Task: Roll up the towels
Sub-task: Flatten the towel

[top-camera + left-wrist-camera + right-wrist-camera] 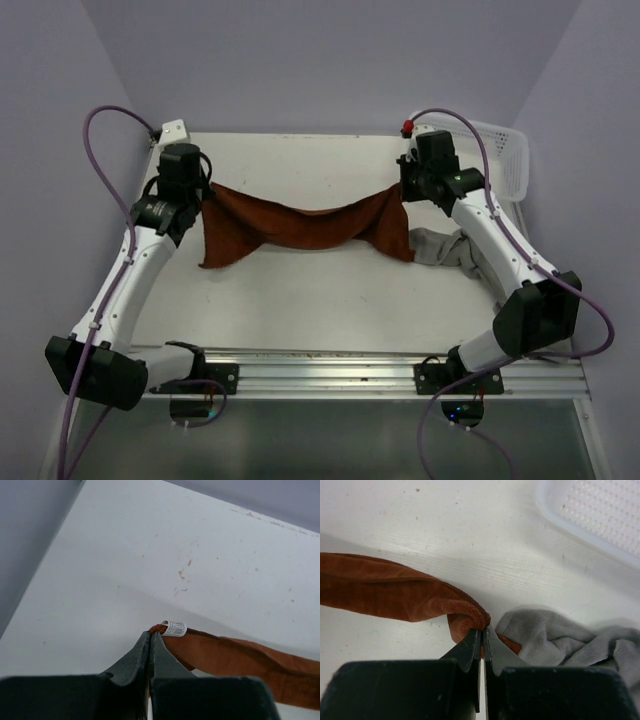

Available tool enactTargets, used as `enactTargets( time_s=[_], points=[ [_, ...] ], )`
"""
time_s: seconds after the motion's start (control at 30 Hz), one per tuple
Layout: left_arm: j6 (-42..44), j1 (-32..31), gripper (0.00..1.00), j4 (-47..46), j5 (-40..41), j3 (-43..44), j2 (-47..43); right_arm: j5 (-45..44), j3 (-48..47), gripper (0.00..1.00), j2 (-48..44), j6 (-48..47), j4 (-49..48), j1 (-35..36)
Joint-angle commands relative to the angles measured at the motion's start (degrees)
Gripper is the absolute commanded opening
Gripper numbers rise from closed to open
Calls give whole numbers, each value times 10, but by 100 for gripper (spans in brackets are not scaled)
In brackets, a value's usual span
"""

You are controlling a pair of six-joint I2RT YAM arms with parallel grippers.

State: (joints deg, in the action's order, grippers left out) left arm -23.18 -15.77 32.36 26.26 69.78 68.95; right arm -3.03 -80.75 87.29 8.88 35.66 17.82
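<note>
The rust-brown towel (300,228) hangs stretched between both grippers above the table, sagging in the middle. My left gripper (203,192) is shut on its left corner; in the left wrist view the gripper (151,634) pinches the towel (235,655) beside a white label (175,628). My right gripper (402,188) is shut on the right corner; in the right wrist view the gripper (483,628) clamps the towel's (385,587) hem. The grey towel (445,248) lies crumpled on the table under the right arm, seen close (555,637) in the right wrist view.
A white mesh basket (505,160) stands at the table's back right corner, its rim (560,517) near the right gripper. The small white part of my left arm's wrist is over the back left corner. Purple walls close in on three sides.
</note>
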Motion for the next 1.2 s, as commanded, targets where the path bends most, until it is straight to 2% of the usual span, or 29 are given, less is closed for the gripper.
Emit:
enactTargets(
  time_s=[0.0, 0.17, 0.33, 0.4, 0.53, 0.67, 0.77, 0.93, 1.03, 1.07, 1.1, 1.17],
  points=[
    [31, 56, 0, -8, -46, 47, 23, -1, -13, 0, -33, -75, -29, -2],
    [42, 130, 0, -9, -90, 91, 45, -15, 20, 0, -70, -170, -69, -3],
    [44, 201, 0, -12, -115, 85, 44, 74, 95, 0, -139, -236, -134, -4],
    [39, 205, 0, -29, -132, 62, 30, 114, 132, 1, -171, -244, -144, -3],
    [36, 206, 0, -61, -161, -3, 21, 208, 215, 9, -223, -267, -155, -3],
    [32, 206, 0, -89, -183, -50, 1, 241, 342, 15, -272, -265, -194, 9],
    [31, 206, 0, -106, -196, -81, -13, 191, 355, 18, -277, -280, -181, 83],
    [38, 205, 0, -131, -212, -130, -37, 170, 359, 28, -234, -284, -101, 185],
    [43, 205, 0, -143, -221, -152, -50, 145, 351, 33, -223, -268, -77, 206],
    [43, 204, 0, -146, -224, -157, -51, 130, 341, 33, -227, -238, -78, 206],
    [45, 205, 0, -150, -227, -167, -55, 63, 336, 33, -229, -217, -87, 204],
    [46, 204, 0, -158, -238, -177, -57, 42, 336, 34, -244, -171, -98, 187]
  ],
)
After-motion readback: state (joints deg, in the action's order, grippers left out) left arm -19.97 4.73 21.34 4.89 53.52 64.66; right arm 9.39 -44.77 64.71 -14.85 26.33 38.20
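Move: The left hand grips the brown towel's far left corner. The towel's sagging middle is about 21 cm to its right, roughly level fore-and-aft, 17 cm below. The right hand pinches the far right corner; the near right corner hangs some 10 cm back, 4 cm right and 16 cm below. From this hand the grey towel's middle is about 26 cm right and 14 cm back, the white basket 25 cm right and 18 cm farther out. Leftward first, the left hand pulls its held corner about 10 cm outward, then eases a few centimetres back right while lowering it some 8 cm. The right hand rises slightly, opens to release the far right corner, and sweeps back about 17 cm, down and somewhat left towards the near right corner, turning nearly 50 degrees counter-clockwise. ##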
